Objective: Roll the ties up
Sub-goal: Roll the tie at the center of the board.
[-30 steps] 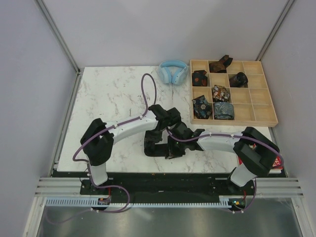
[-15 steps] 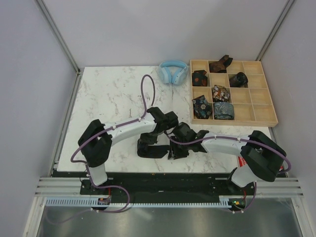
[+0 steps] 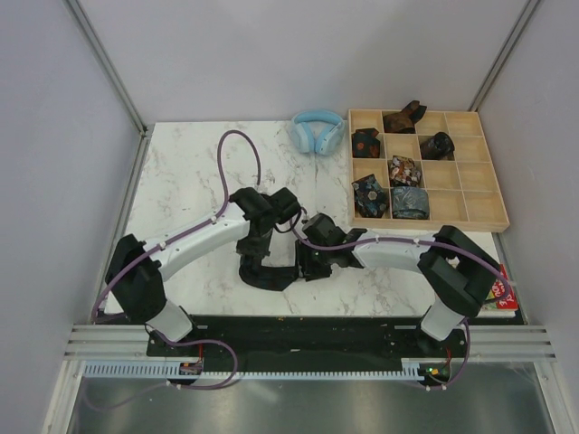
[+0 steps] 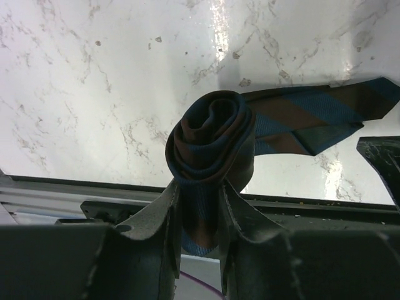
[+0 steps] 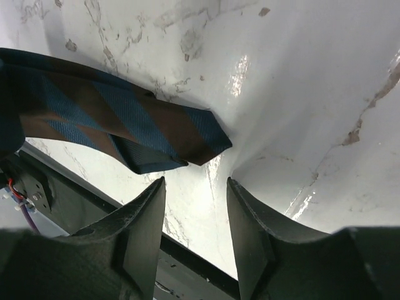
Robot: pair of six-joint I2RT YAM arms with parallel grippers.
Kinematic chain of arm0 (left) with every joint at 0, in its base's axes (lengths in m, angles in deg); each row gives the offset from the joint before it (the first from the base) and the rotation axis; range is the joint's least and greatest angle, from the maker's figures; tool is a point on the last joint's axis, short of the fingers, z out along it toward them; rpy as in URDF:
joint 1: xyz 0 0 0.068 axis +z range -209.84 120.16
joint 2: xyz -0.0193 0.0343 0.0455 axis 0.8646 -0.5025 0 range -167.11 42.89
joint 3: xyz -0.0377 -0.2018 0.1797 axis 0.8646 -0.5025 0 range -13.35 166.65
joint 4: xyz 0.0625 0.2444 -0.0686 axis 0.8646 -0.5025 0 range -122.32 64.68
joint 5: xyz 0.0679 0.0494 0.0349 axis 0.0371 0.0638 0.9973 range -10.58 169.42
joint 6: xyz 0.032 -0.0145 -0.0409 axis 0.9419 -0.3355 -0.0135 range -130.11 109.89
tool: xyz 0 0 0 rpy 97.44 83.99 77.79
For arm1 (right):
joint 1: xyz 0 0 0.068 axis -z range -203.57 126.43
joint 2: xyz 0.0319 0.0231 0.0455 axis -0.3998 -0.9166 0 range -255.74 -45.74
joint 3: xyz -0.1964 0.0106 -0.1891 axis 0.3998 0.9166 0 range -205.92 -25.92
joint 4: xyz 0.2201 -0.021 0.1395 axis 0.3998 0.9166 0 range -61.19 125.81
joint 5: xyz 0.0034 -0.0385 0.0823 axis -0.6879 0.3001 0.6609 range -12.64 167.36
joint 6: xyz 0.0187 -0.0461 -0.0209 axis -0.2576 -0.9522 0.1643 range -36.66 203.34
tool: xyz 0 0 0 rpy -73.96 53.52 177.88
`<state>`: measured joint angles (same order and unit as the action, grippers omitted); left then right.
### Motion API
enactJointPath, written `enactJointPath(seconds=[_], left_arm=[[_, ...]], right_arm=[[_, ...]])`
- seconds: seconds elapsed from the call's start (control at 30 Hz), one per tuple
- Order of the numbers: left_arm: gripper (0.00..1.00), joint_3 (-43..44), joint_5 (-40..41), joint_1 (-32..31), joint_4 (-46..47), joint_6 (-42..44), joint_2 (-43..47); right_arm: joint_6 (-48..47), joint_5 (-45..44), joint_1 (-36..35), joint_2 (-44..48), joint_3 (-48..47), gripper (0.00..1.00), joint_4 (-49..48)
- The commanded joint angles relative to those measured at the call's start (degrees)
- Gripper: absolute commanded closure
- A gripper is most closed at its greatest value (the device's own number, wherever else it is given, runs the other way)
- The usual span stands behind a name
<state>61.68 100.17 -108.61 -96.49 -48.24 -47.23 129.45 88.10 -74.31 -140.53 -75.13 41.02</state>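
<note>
A blue-and-brown striped tie [image 4: 209,134] is wound into a roll, and my left gripper [image 4: 195,187] is shut on the roll's lower part. Its loose tail [image 4: 319,115] lies flat on the marble, stretching to the right. In the top view the tie [image 3: 269,274] is a dark patch near the table's front edge, under my left gripper [image 3: 256,250]. My right gripper [image 5: 195,187] stands open just off the tail's pointed tip [image 5: 187,134], with only bare marble between its fingers. From above, the right gripper [image 3: 304,262] is right beside the left one.
A wooden compartment tray [image 3: 479,194] at the back right holds several rolled ties. Light blue headphones [image 3: 317,131] lie left of it. The table's black front edge [image 3: 298,318] runs close below both grippers. A red object [image 3: 502,294] sits by the right arm's base.
My right gripper has opened and let go of the tie's tail. Both arms have shifted left, the left one carrying the roll with it.
</note>
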Motion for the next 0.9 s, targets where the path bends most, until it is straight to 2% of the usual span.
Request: enactJointPath(seconds=[0.0, 0.2, 0.47, 0.87], left_arm=[[0.95, -1.98, 6.12, 0.17, -3.7, 1.22, -0.13], [0.95, -5.15, 9.65, 0.61, -4.5, -0.1, 1.0], [0.96, -6.55, 13.61, 0.7, -5.46, -3.26, -0.84], [0.98, -7.7, 16.78, -3.96, -6.34, -8.1, -8.13]], right_arm=[[-0.23, -0.72, 1.6, -1.02, -1.94, 0.47, -0.96], [0.39, -0.46, 7.13, 0.21, 0.86, 0.47, -0.87], [0.82, -1.25, 10.31, 3.81, 3.94, 0.47, -0.34], [1.88, -1.6, 13.65, 9.88, 7.2, 0.47, -0.17]])
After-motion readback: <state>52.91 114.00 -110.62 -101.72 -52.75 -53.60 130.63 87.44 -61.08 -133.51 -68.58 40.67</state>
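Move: Just under the right hand's open fingers lies the tie's free tail end, about 2 cm to their left, 1 cm ahead and 2 cm lower; the flowered tie in the tray stands some 17 cm ahead of that hand and 15 cm to its right. The left hand holds the tie's roll, with bare marble about 7 cm to its left and 12 cm below, and the tail end roughly 9 cm to its right, level with it and 11 cm below. Carrying the still-pinched roll about 6 cm to its left, the left hand also sinks some 3 cm, mostly late, tilting its fingers roughly 25 degrees towards the left and dragging the loose tail along. The right hand, already clear of the tail and wide of grip, slides off level, forward first and then mainly right, about 7 cm rightward in all, turning a little clockwise. ##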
